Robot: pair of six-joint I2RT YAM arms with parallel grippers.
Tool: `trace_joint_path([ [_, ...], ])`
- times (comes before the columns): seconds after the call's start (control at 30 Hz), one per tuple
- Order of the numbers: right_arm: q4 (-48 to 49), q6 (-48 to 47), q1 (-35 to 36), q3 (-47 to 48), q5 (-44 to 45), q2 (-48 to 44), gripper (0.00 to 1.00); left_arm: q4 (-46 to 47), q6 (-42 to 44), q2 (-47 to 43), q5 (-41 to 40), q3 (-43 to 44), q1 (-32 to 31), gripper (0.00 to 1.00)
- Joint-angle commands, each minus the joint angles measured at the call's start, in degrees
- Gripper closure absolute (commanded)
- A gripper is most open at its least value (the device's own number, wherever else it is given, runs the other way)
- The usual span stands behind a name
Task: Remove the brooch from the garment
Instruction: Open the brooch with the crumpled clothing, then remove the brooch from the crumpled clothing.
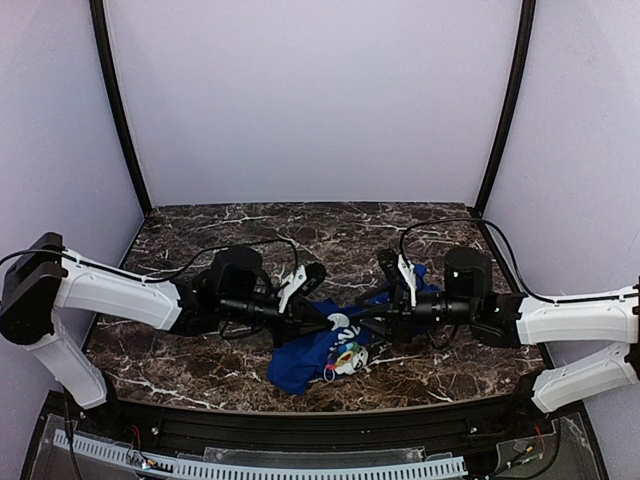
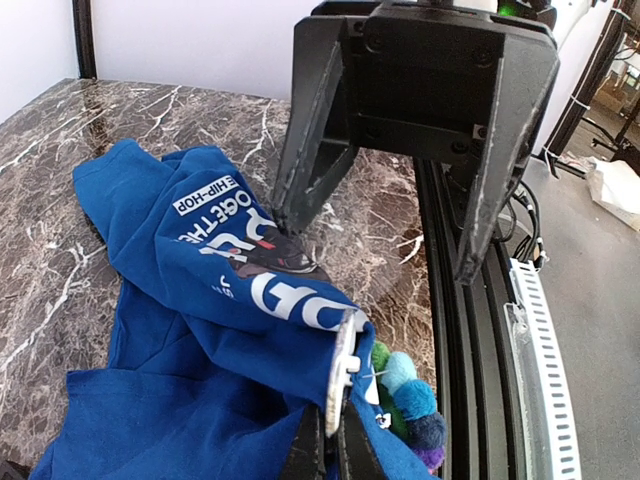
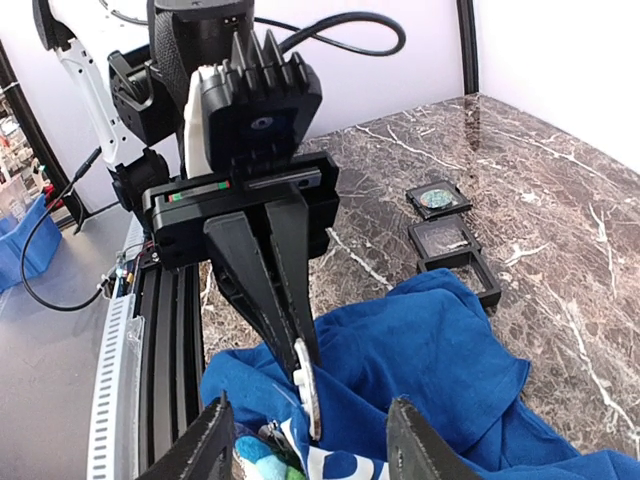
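Note:
The garment, a blue shirt with white lettering, lies crumpled at the table's front middle. The brooch is a thin silvery disc with a white clasp at a raised fold, also visible as the brooch and the brooch. My left gripper is shut on that fold together with the brooch. My right gripper faces it with its jaws open around the disc, touching nothing. From the left wrist the right gripper hangs just above the cloth.
Three small dark square trays lie on the marble past the shirt, on the side away from the front rail. The black front rail and a white cable chain run close beside the brooch. Both arms meet at the centre.

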Motion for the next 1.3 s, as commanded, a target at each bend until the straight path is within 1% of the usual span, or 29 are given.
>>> trace_joint_path([
  [0.0,2.0,0.3,-0.2,-0.3,0.9,1.4,0.53,2.5,-0.7,-1.7,2.9,-1.1,0.2,0.99],
  [0.2,1.8,-0.1,0.4,2.1,-0.8,6.3,0.66,2.2,-0.7,-1.5,4.3,-1.0,0.2,0.99],
  [0.57,2.7,-0.3,1.4,3.7,-1.8,8.6,0.81,1.6,-0.3,-1.4,4.2,-0.7,0.2,0.99],
  [0.6,2.8,-0.3,1.4,3.8,-1.9,8.9,0.84,1.6,-0.3,-1.3,4.3,-0.7,0.2,0.99],
  [0.7,2.9,-0.3,1.5,4.2,-2.2,9.6,1.0,1.5,-0.3,-1.3,4.2,-0.7,0.2,0.99],
  [0.8,3.7,-0.2,1.7,3.9,-1.0,9.3,1.0,1.1,-0.4,-1.4,3.5,-0.7,0.2,0.99],
  [0.83,4.0,-0.2,1.9,3.7,-0.1,9.1,1.0,0.7,-0.3,-1.5,3.3,-0.7,0.2,0.97],
  [0.87,4.1,-0.3,2.0,3.4,1.1,8.7,1.0,0.6,-0.4,-1.6,2.7,-0.7,0.2,0.84],
  [0.9,4.1,-0.4,2.1,3.3,2.3,8.3,1.0,0.4,-0.5,-1.7,2.5,-0.8,0.2,0.75],
  [0.93,4.1,-0.6,2.2,3.1,3.3,8.1,1.0,0.3,-0.5,-2.0,1.9,-0.9,0.2,0.56],
  [0.97,4.0,-0.8,2.3,3.0,4.0,7.9,1.0,0.2,-0.6,-2.2,1.6,-1.1,0.2,0.48],
  [1.0,3.9,-0.9,2.4,3.0,4.4,7.8,1.0,0.2,-0.7,-2.3,1.1,-1.3,0.2,0.36],
  [1.03,4.0,-0.9,2.5,2.9,4.6,7.7,1.0,0.2,-0.8,-2.3,0.9,-1.5,0.2,0.26],
  [1.1,3.8,-1.1,2.6,3.0,5.2,7.5,1.0,-0.1,-0.8,-2.2,-0.1,-1.8,0.2,0.17],
  [1.17,3.3,-1.3,2.7,3.1,5.9,7.5,1.0,-0.4,-0.8,-1.9,-0.6,-2.1,0.1,0.14],
  [1.2,3.2,-1.3,2.7,3.1,6.0,7.4,1.0,-0.6,-0.8,-1.7,-1.0,-2.0,0.1,0.14],
  [1.27,3.2,-1.4,2.8,3.0,6.0,7.2,1.0,-1.2,-0.8,-1.1,-1.9,-1.7,0.1,0.16],
])
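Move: Just left of and below the half-open right fingers stands the white brooch disc on the blue garment, about 3 cm left, 3 cm down and level in depth. The shut left fingers already hold that disc, whose middle lies some 2 cm to their right. From the right hand, the plush charms hang roughly 5 cm back, 3 cm left and 8 cm down; the nearest empty black tray lies about 9 cm ahead, 15 cm left and 17 cm lower. Sinking about 3 cm onto the brooch, the right hand works in some 2 cm to its left while its fingers close and pinch the disc, then carries it a good centimetre forward with a slight clockwise turn. The left hand keeps its grip, nearly still, until the right has shut, then opens wide and lets go. ##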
